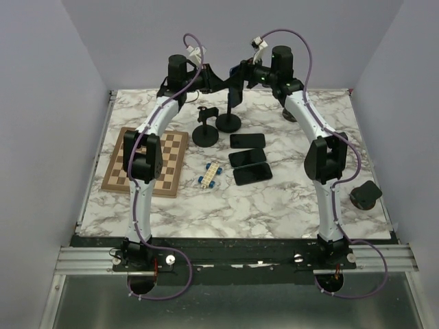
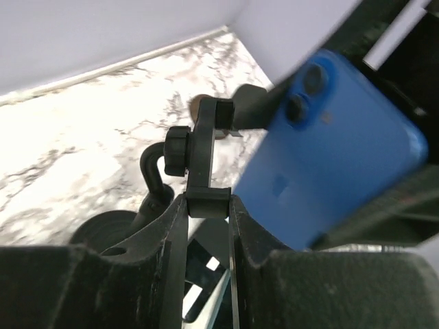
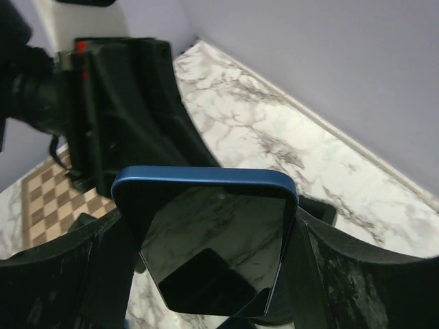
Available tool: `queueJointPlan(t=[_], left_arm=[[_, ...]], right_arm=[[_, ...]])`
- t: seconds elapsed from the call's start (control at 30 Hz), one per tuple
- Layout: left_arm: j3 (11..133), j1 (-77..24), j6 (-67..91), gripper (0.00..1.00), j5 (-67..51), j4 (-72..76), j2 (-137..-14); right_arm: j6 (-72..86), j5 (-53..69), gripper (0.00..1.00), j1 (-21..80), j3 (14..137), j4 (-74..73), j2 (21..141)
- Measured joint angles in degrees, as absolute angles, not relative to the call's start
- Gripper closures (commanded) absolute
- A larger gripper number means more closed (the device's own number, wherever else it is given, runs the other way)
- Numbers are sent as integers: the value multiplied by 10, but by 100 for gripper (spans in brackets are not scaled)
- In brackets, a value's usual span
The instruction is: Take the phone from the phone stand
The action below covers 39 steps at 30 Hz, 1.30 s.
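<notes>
The blue phone (image 3: 212, 247) sits between my right gripper's (image 3: 209, 274) fingers, dark screen toward the camera; the gripper is shut on it. In the left wrist view its blue back with two lenses (image 2: 336, 157) hangs just right of the black phone stand's holder (image 2: 204, 147); I cannot tell if they touch. My left gripper (image 2: 206, 205) is shut on the lower end of that holder. In the top view both grippers, left (image 1: 221, 82) and right (image 1: 241, 74), meet at the table's back, above the stand's round base (image 1: 228, 123), with the phone (image 1: 235, 96) dark between them.
A second black stand (image 1: 204, 131) stands left of the first. Three dark phones (image 1: 247, 157) lie flat in a column in front of the stands. A small blue-wheeled toy (image 1: 211, 176), a chessboard (image 1: 145, 162) at left and a black object (image 1: 364, 195) at the right edge.
</notes>
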<state>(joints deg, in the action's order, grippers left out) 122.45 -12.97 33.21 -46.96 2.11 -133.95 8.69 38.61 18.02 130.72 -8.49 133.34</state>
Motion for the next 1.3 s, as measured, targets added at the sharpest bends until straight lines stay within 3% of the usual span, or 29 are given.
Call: queueJointPlan(t=[0.33, 0.73, 0.77, 0.9, 1.0, 1.13, 1.3], left_arm=[[1213, -97, 324, 100, -428, 38, -1341], [1122, -115, 336, 100, -418, 166, -1322], [1110, -117, 341, 98, -417, 179, -1319], [1078, -121, 357, 65, -403, 225, -1312], [1064, -121, 361, 48, -392, 232, -1303], [1033, -121, 367, 34, -379, 212, -1281], [1009, -121, 363, 29, -367, 168, -1242]], right_arm=[[157, 447, 99, 186, 1295, -56, 1315], [182, 394, 99, 186, 1113, -21, 1129], [187, 380, 99, 186, 1093, -17, 1112], [212, 329, 99, 186, 1007, -6, 1047], [231, 300, 99, 186, 958, -7, 1013], [248, 262, 99, 186, 914, -26, 978], [264, 204, 99, 186, 876, -75, 928]])
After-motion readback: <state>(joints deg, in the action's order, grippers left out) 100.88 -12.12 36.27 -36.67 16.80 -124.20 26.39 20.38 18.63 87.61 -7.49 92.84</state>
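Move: My left fingers still pinch the middle stand's clamp, right at their tips. The blue phone, gripped by my right fingers with its middle some 4 cm below them, is about 5 cm to the left hand's right and level in reach. The small empty stand is about 8 cm left and 8 cm back of my left hand, well below. From my right hand, the clamp is about 5 cm left, and the nearest lying phone is some 11 cm back, 5 cm right and 25 cm down. I keep the phone gripped in my right hand and carry it back about 13 cm, rising some 9 cm, then swinging right and sinking a little, away from the clamp, the wrist turning about 20 degrees clockwise and tipping down. My left hand takes the clamp forward and left a few centimetres, eases partly back and down, then opens, lets go of the clamp and backs off. ##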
